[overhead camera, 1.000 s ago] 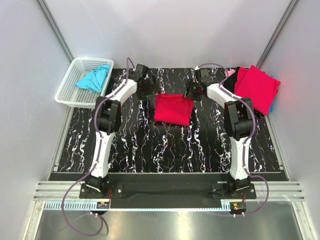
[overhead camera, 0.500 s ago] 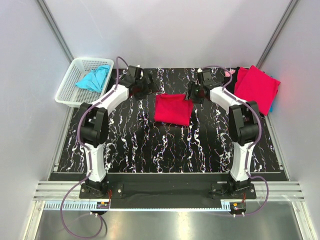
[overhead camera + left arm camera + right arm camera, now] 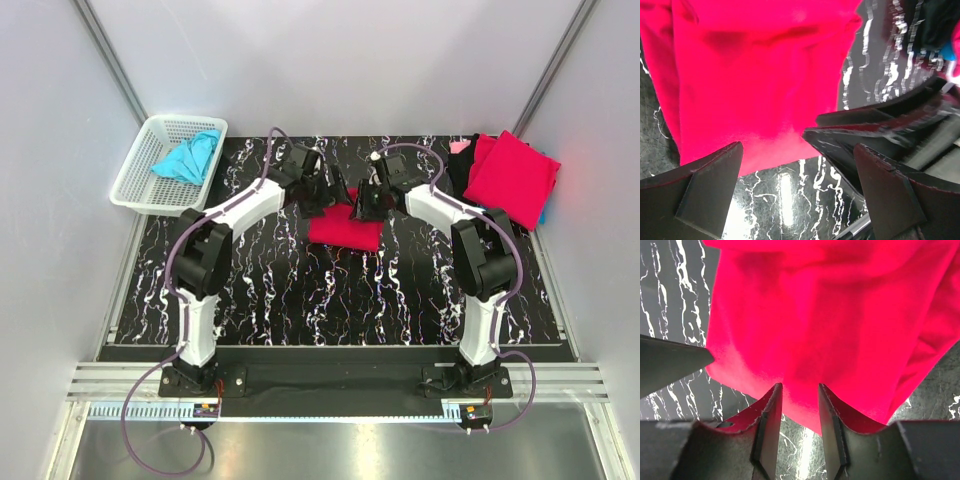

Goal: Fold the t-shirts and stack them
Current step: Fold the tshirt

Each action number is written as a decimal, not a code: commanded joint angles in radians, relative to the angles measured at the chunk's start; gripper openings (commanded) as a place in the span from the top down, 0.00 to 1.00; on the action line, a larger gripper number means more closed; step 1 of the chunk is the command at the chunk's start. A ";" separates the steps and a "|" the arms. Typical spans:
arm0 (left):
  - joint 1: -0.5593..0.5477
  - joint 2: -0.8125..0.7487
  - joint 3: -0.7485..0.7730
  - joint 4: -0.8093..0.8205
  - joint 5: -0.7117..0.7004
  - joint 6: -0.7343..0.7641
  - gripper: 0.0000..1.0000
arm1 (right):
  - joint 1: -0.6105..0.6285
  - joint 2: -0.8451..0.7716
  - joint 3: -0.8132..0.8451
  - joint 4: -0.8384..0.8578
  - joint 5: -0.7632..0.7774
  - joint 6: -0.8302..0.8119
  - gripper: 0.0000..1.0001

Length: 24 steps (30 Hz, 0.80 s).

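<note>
A folded crimson red t-shirt [image 3: 345,232] lies mid-table. Both grippers are at its far edge. My left gripper [image 3: 322,192] is wide open in the left wrist view [image 3: 799,147], its fingers [image 3: 705,192] straddling the shirt's hem [image 3: 760,75] over bare marble. My right gripper [image 3: 362,205] stands beside it with a narrow gap [image 3: 799,386]. The red hem [image 3: 830,325] reaches just between its fingertips, and bare table shows lower in the gap. A turquoise t-shirt [image 3: 188,157] lies crumpled in the basket. Another red t-shirt [image 3: 515,178] lies folded at the far right.
The white lattice basket [image 3: 140,190] stands on the table's far left corner. Dark cloth [image 3: 462,168] lies beside the right-hand red stack. The two grippers are very close together, and the right one's finger [image 3: 865,130] shows in the left wrist view.
Both arms have swung inward from either side of the central red shirt, and both grippers are now at its far edge. The right arm's fingers stand over the hem.
</note>
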 commanded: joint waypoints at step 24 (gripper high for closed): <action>-0.159 -0.055 -0.381 -0.244 -0.414 -0.028 0.01 | 0.143 -0.143 -0.430 -0.115 0.168 0.159 0.62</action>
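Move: The half-folded red t-shirt lies under both grippers: its middle is about 10 cm below the left gripper, some 3 cm back and 3 cm to its right. From the right gripper that middle is roughly 6 cm below, 3 cm back and 5 cm to the left. The black cloth lies about 23 cm right of the right gripper and 8 cm farther out, the red stack some 35 cm right and 7 cm out. Drop the left gripper quickly about 7 cm, fingers kept wide, until its tips press into the red t-shirt, while the right sinks some 5 cm onto the cloth beside it, part-open, already drawing back. Then drag the cloth back towards the base with both, the left also easing slightly left and rolling some 20 degrees, its left side rising. ##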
